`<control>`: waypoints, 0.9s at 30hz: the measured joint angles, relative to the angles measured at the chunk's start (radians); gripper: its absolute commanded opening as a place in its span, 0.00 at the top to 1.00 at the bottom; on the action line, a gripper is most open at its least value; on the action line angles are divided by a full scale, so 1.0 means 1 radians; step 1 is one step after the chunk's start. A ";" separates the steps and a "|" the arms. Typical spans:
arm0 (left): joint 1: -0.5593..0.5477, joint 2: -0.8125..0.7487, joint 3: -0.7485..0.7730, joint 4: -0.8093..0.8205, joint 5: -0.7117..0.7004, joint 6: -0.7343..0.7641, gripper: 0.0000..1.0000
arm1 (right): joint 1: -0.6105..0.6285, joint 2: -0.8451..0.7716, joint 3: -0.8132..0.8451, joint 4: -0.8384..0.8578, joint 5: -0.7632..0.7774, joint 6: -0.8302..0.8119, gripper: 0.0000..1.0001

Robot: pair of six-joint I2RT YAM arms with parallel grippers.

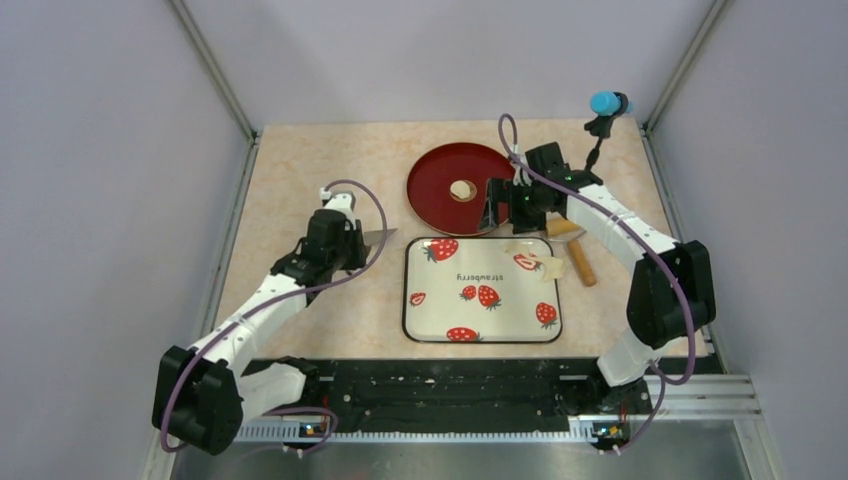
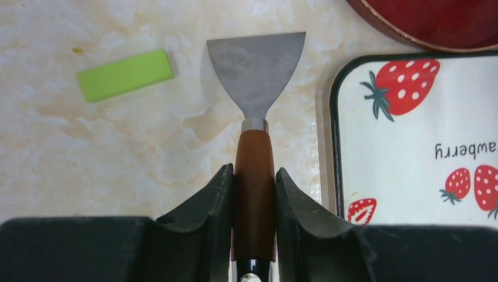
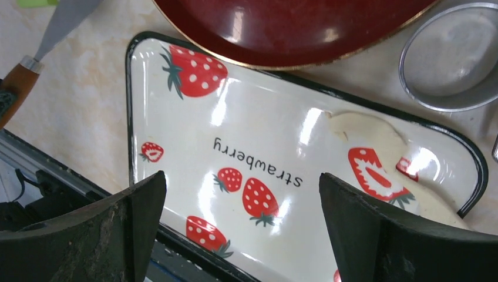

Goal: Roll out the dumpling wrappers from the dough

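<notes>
A small pale round dumpling wrapper point(image 1: 462, 189) lies on the red plate point(image 1: 435, 175). Thin cream dough point(image 3: 367, 130) with round cut-outs lies in the far right corner of the strawberry tray point(image 3: 176, 135), also visible from above as dough point(image 1: 550, 266) on the tray point(image 1: 482, 318). My right gripper point(image 3: 244, 194) hangs open above the tray with nothing between its fingers, and from above that gripper point(image 1: 497, 208) is at the plate's right edge. My left gripper point(image 2: 254, 170) is shut on the brown handle of a metal scraper point(image 2: 256, 67), left of the tray.
A metal ring point(image 3: 449, 59) stands on the table between the red plate point(image 3: 293, 29) and the tray's corner. A wooden roller point(image 1: 578, 255) lies right of the tray. A green block point(image 2: 124, 74) lies left of the scraper blade.
</notes>
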 measured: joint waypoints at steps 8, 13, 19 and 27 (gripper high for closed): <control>0.000 0.034 -0.029 -0.010 0.036 -0.067 0.89 | -0.005 -0.056 -0.104 -0.018 0.018 -0.002 0.01; -0.001 0.034 -0.069 -0.010 0.040 -0.106 0.63 | -0.018 -0.093 -0.119 -0.021 0.023 -0.005 0.01; -0.001 0.016 -0.084 -0.007 0.048 -0.143 0.38 | -0.025 -0.114 -0.132 -0.023 0.023 -0.011 0.01; -0.001 -0.023 -0.103 0.050 0.058 -0.215 0.15 | -0.027 -0.130 -0.139 -0.032 0.023 -0.019 0.01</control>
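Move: My left hand holds the spatula by its handle; the bare table where it is to lie is about 5 cm below and 2 cm back. From that hand, the strawberry tray's middle is some 21 cm right and 2 cm back, the green block about 8 cm ahead and 6 cm left, and the red plate 18 cm ahead and 18 cm right. From my empty right hand, the dough scrap is about 7 cm right, level fore-and-aft and 7 cm below. I lower the spatula about 4 cm with my left hand, easing 2 cm back and tipping the fingers slightly more downward, onto the bare table left of the tray. There I open wide, let go of the handle and start to lift, rolling the hand's left side down some 10 degrees. Meanwhile my open right hand backs off from the red plate over the tray, some 3 cm back and nearly as far right. ##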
